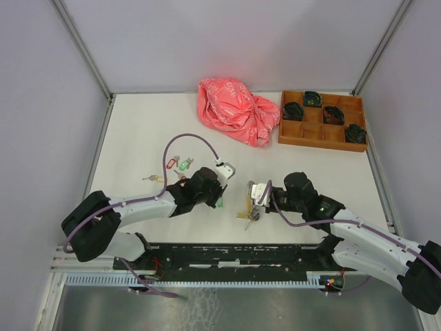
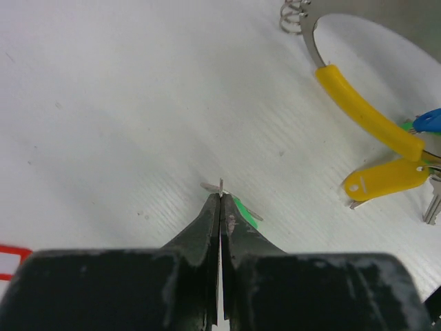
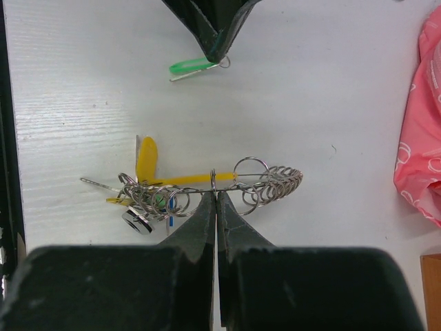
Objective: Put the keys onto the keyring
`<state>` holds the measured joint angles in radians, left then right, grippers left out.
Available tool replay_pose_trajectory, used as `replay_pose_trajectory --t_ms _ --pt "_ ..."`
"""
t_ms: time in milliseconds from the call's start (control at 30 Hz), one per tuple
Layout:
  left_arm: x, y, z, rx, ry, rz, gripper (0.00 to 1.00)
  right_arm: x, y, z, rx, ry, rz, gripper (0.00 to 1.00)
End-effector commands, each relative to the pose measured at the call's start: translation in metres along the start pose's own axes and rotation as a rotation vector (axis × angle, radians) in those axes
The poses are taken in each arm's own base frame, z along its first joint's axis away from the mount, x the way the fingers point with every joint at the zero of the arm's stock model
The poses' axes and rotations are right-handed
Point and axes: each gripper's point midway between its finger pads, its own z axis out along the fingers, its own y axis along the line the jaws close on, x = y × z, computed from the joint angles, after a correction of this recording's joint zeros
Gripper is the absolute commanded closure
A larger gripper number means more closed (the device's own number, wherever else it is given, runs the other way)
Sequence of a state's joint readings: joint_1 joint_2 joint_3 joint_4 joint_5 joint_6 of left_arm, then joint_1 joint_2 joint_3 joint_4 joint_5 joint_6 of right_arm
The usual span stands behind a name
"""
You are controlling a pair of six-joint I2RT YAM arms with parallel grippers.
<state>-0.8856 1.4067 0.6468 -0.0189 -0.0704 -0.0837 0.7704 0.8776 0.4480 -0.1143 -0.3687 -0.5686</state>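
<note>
My left gripper (image 2: 221,195) is shut on the small split ring of a green-tagged key (image 2: 245,210), low over the white table; the same key (image 3: 191,67) hangs from its tips in the right wrist view. My right gripper (image 3: 216,194) is shut on the wire of the keyring (image 3: 272,181), a silvery coiled loop with a yellow band (image 2: 365,110). A yellow-tagged key (image 2: 386,178) and a blue tag (image 2: 428,120) hang on the loop. From above, the left gripper (image 1: 219,201) and right gripper (image 1: 255,198) sit close together. Four loose keys (image 1: 180,165) lie to the left.
A crumpled pink bag (image 1: 238,110) lies at the back centre. An orange compartment tray (image 1: 317,131) with black bundles stands at the back right. Grey walls enclose the table, and a black rail (image 1: 227,255) runs along the near edge.
</note>
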Motion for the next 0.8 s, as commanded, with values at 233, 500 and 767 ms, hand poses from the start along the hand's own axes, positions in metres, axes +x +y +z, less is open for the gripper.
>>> replay_pose_trajectory --t_ms 233,500,767 --pt "-0.080 -0.003 -0.043 0.037 -0.552 0.181 0.97 -0.048 -0.022 -0.006 0.064 -0.147 -0.048 0.99" --pt "-0.083 -0.020 -0.070 0.102 -0.767 0.417 0.97 -0.049 -0.033 0.000 0.162 -0.225 0.012 0.99" --pt "-0.073 -0.049 -0.073 0.238 -0.803 0.662 0.97 -0.047 -0.026 0.010 0.062 -0.185 -0.122 0.99"
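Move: Some 9 cm to the right of the left hand, about level with it in reach and 3 cm higher, hangs the keyring in the right fingers; its bunch of tagged keys is 4 cm nearer the base and 1 cm below that hand. On the table a red-tag key lies about 11 cm to the left hand's left, 6 cm farther out and 3 cm lower. From the right hand, the held green-tag key is 9 cm to the left, 1 cm back and 8 cm down. Carrying the green-tag key still pinched by its small loop, the left hand rises about 7 cm, then also draws back some 2 cm and edges right towards the hanging keyring. Its fingers tip up some 35 degrees and swing clockwise until they point nearly level, mostly right. Keeping its pinch on the keyring, the right hand shifts about a centimetre left, forward and up, sinking slightly at the end. ##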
